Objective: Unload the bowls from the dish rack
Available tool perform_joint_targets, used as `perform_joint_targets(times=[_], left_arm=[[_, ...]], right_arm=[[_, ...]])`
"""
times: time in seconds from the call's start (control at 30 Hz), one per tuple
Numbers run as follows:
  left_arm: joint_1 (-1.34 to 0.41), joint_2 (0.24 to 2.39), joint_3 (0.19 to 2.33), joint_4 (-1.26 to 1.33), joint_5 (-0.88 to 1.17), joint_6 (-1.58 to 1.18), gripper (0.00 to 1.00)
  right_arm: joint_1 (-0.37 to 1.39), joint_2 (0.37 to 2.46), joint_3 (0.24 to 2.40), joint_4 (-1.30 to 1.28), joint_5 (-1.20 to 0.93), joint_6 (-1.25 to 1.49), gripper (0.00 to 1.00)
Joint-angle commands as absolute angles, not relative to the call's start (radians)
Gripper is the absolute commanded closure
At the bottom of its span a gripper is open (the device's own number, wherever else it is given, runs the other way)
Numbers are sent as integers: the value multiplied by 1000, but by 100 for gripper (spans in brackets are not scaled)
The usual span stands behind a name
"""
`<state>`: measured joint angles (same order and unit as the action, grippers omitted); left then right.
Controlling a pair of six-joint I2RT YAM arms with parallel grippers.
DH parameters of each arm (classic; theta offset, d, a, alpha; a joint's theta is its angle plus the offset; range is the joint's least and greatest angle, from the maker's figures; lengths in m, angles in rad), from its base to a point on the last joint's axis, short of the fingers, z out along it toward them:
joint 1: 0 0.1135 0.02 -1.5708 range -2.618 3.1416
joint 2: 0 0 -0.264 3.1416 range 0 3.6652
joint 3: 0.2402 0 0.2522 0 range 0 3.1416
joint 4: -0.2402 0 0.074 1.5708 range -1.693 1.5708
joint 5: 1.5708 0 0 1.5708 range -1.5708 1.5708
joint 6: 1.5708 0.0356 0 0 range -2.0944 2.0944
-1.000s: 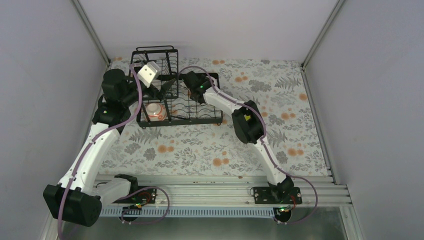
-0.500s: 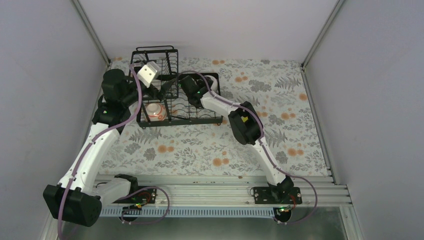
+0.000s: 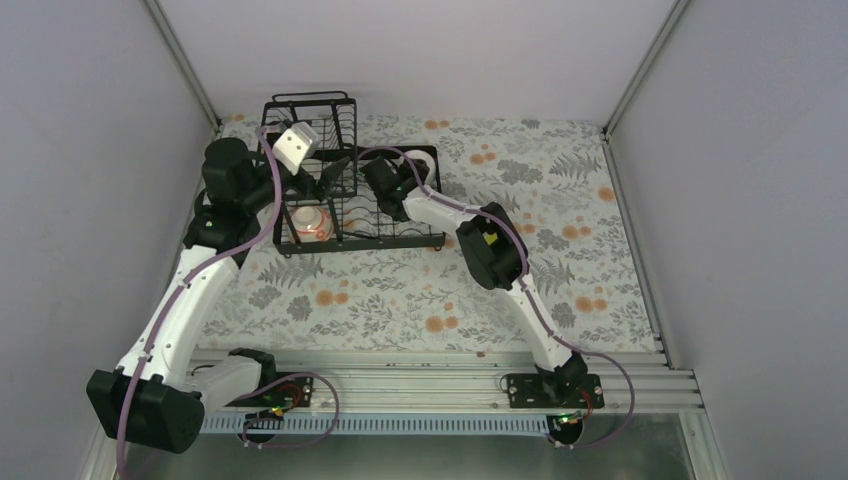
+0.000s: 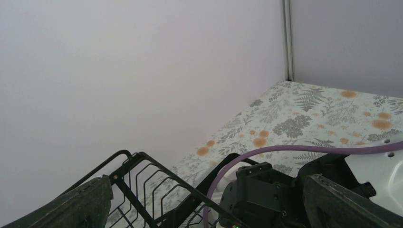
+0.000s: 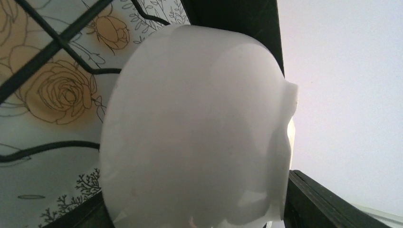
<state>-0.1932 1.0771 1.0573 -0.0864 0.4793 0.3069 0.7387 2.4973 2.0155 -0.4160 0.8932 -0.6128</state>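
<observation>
The black wire dish rack (image 3: 352, 232) stands at the far left of the table. A white bowl with a red-orange pattern (image 3: 311, 222) sits upside down in its near left part. The plain white bowl (image 3: 414, 160) lies tilted at the rack's far right and fills the right wrist view (image 5: 195, 128). My right gripper (image 3: 400, 168) reaches into the rack, and its fingers (image 5: 311, 202) are on both sides of this bowl. My left gripper (image 3: 338, 172) hovers over the rack's middle, wide open and holding nothing (image 4: 207, 190).
The rack's taller basket section (image 3: 310, 120) rises at the far left corner beside the left wall. Rack wires (image 5: 47, 42) cross just behind the white bowl. The right arm's wrist and purple cable (image 4: 266, 190) sit between my left fingers' line of sight.
The right gripper has narrowed its jaws around the white bowl, which now shows at the rack's far right. The left arm has stayed still.
</observation>
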Motion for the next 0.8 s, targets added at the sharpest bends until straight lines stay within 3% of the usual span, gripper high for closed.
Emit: perform_joint_targets(times=[0.0,0.37,0.77], left_arm=[[-186,1062,1069,-69,503,296,0],[-173,1058,1069,-64,518,284,0],[-166,1060,1068,-64,527,279,0]], right_arm=[[729,2402,1959,-318,1005,-651,27],[735,2339,1852,-126,1081,-785,29],[741,2293,1845,-118,1083,-808,27]])
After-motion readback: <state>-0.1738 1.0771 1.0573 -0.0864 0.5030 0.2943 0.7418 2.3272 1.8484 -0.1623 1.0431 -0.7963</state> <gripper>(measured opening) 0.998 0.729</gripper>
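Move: The white bowl, upside down in the rack's back right corner, is already between the right fingers, its middle about 3 cm ahead of the hand at the same height. The rack's right end rail is some 5 cm to this hand's right and 3 cm ahead. The yellow bowl lies about 14 cm back, 14 cm right and a little lower; the red-patterned bowl 11 cm back and 23 cm left. From the left hand, the white bowl is roughly 18 cm ahead, 22 cm right and 30 cm down. The right hand's lower finger stays at the white bowl's rim while the upper finger comes free of its top. After easing a little right and back with the bowl between its fingers, the hand rises quickly by about 8 cm, drifting some 2 cm to the right overall. The fingertips tilt up about 10 degrees and the gap stays unchanged, well open. ##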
